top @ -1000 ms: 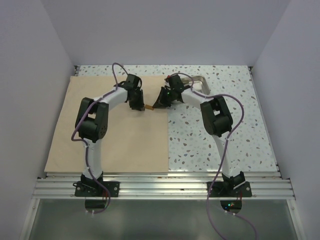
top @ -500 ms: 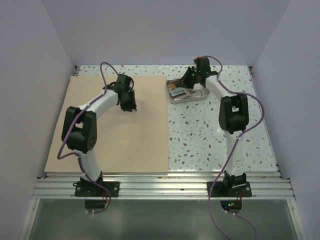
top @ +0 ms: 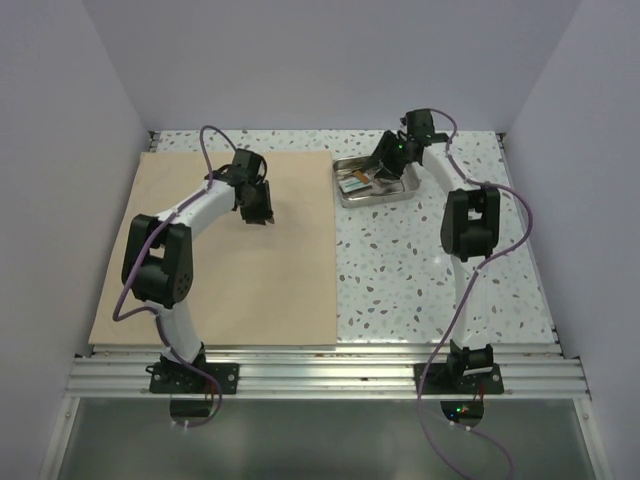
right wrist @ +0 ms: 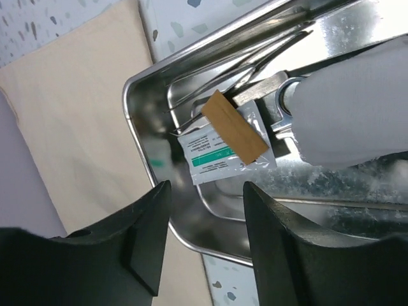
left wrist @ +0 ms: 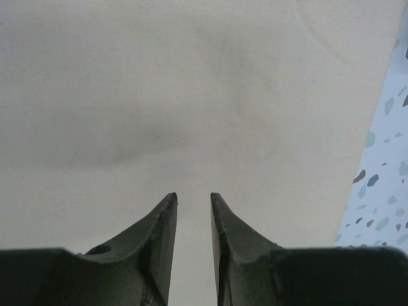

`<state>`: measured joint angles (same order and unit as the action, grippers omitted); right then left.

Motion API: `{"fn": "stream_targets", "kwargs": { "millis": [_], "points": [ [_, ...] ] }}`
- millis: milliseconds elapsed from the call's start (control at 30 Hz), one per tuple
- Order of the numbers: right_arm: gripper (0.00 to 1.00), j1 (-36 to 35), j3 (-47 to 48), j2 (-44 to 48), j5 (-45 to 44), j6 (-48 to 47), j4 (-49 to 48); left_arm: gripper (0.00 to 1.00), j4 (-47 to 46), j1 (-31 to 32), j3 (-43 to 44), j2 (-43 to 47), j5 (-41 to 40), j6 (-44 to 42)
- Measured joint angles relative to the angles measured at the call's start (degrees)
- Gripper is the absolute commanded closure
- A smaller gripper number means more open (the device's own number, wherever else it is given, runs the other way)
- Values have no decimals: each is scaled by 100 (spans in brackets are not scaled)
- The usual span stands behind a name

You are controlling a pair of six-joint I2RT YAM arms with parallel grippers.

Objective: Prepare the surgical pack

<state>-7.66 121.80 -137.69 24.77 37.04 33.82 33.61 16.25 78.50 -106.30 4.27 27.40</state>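
Observation:
The large tan wrap sheet (top: 220,260) lies flat on the left half of the table. My left gripper (top: 258,214) hovers over its far part, open by a narrow gap with nothing between the fingers (left wrist: 194,199). The small steel tray (top: 345,196) sits just right of the sheet's far corner. My right gripper (top: 385,168) hangs open over the tray's far side, holding nothing (right wrist: 207,185). In the tray lie a white packet with a green stripe (right wrist: 220,156), a tan strip (right wrist: 234,127) across it, thin steel instruments (right wrist: 255,57) and a white wad (right wrist: 357,115).
The speckled tabletop (top: 430,270) stretches right of the sheet. Plain walls close in the table at the back and on both sides. A metal rail (top: 320,375) with both arm bases runs along the near edge.
My right arm swung from the sheet's right edge back to the tray, then opened its jaws; the tan strip now lies in the tray. My left arm drew back a little to the left.

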Motion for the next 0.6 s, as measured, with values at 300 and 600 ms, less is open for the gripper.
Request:
{"fn": "stream_targets", "kwargs": {
  "millis": [300,600],
  "points": [
    [48,44,-501,422,-1373,-251,968,67,127,0,-46,168,-111,-24],
    [44,66,-623,1187,-2280,509,1657,67,302,0,-334,688,-306,-59]
  ]
}}
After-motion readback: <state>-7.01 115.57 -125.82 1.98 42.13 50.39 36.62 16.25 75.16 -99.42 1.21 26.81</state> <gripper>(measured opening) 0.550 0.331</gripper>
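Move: Just beneath the right hand is the tray: its middle is nearly straight below, about 1 cm ahead and 6 cm down. In it, the brown card lies some 2 cm ahead and 3 cm left of this hand, the foil packet 1 cm ahead and 5 cm left, the white pad 2 cm ahead and 6 cm right. From the left hand the tray's middle is roughly 18 cm ahead, 27 cm right and 4 cm lower. Take the empty right gripper away from the brown card, right and back across the tray towards its near right corner, roughly 9 cm in all, dipping a little before it climbs. Swing the fingers some 25 degrees steeper and clockwise, keeping them half open. Meanwhile ease the left gripper back, up and slightly left over the bare cloth, about 3 cm. ##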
